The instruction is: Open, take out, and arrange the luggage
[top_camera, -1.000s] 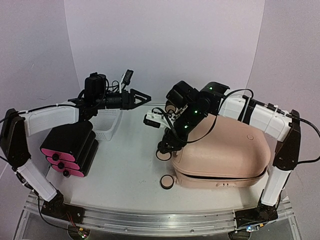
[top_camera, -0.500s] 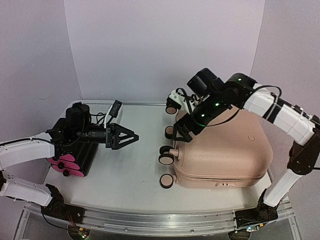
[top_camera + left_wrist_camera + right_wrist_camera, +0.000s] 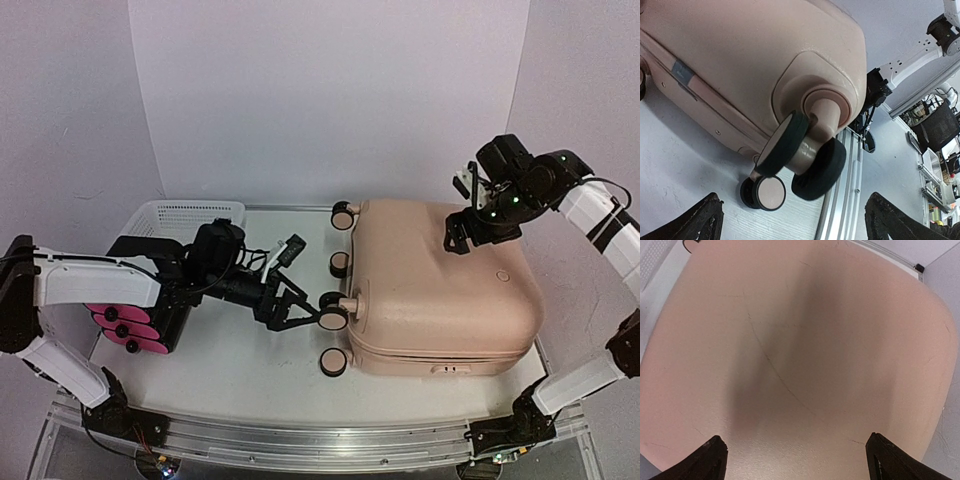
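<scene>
The luggage [image 3: 430, 285], a large beige-pink hard shell, lies flat and closed on the table with its black wheels [image 3: 334, 312] facing left. My left gripper [image 3: 305, 316] is open, raised above the table just left of the middle wheels. In the left wrist view a double wheel [image 3: 805, 155] sits ahead of the left gripper [image 3: 795, 227], with nothing between the jaws. My right gripper [image 3: 472, 240] hangs open over the shell's far right part. The shell [image 3: 800, 340] fills the right wrist view, and the right gripper [image 3: 800, 462] holds nothing.
A black box with pink drawer fronts [image 3: 130, 325] stands at the left, under my left arm. A white mesh basket [image 3: 190, 212] sits at the back left. The table's metal front rail [image 3: 300, 435] runs along the near edge.
My left arm swung down from beside the basket and came toward the near edge, to the luggage's wheels. My right arm pulled back from the wheel end to the shell's far right. Both grippers opened wider.
</scene>
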Tool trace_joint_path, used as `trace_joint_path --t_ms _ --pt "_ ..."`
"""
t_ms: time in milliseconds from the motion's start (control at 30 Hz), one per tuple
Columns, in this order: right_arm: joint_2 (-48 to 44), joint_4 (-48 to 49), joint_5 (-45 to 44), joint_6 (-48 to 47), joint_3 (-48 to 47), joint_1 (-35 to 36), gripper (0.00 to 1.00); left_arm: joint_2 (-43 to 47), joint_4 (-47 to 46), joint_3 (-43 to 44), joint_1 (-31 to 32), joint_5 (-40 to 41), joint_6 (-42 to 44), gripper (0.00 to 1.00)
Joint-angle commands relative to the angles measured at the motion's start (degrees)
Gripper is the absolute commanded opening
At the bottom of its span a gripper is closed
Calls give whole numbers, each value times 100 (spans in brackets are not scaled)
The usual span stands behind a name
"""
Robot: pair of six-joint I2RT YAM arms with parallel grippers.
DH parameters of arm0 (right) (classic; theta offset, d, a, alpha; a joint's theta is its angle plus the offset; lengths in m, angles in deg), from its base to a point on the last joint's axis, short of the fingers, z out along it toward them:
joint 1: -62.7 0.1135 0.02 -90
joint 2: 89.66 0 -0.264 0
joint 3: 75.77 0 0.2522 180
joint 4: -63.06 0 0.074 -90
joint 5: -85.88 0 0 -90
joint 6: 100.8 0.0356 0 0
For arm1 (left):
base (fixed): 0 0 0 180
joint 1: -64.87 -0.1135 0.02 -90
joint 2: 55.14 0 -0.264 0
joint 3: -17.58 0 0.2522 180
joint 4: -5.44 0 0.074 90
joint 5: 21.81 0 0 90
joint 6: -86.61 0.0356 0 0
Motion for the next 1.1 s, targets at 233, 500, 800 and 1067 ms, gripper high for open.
trace_joint_path --t_ms 233,500,800,1067 --pt "-931 14 433 -108 323 -129 98 -1287 102 1323 300 -324 1277 99" --pt "-1429 -37 318 -180 524 -132 98 -1763 98 1830 416 -830 1080 73" --pt "-2267 -301 -1152 -145 989 -134 98 -1396 139 1709 423 -481 602 37" --pt "-2129 -505 -3148 308 690 -186 98 -851 307 2058 77 -185 -323 20"
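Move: The near upper caster of the luggage sits about 6 cm to the right of the open left hand, 1 cm back and 2 cm lower. The near lower caster is some 14 cm below that hand, 6 cm right and 2 cm back; the luggage's middle lies roughly 24 cm right, 5 cm ahead and 6 cm down. The right hand hovers over the luggage, with that upper caster about 20 cm left, 11 cm back and 9 cm below. The left fingers come to straddle the near upper caster and shut on it, after the hand slides about 6 cm right and 2 cm down, its wrist turning some 15 degrees clockwise; still gripping, it then lifts nearly 2 cm. The empty right hand, open throughout, backs off and up, then swings right, about 10 cm, towards the luggage's right edge. ##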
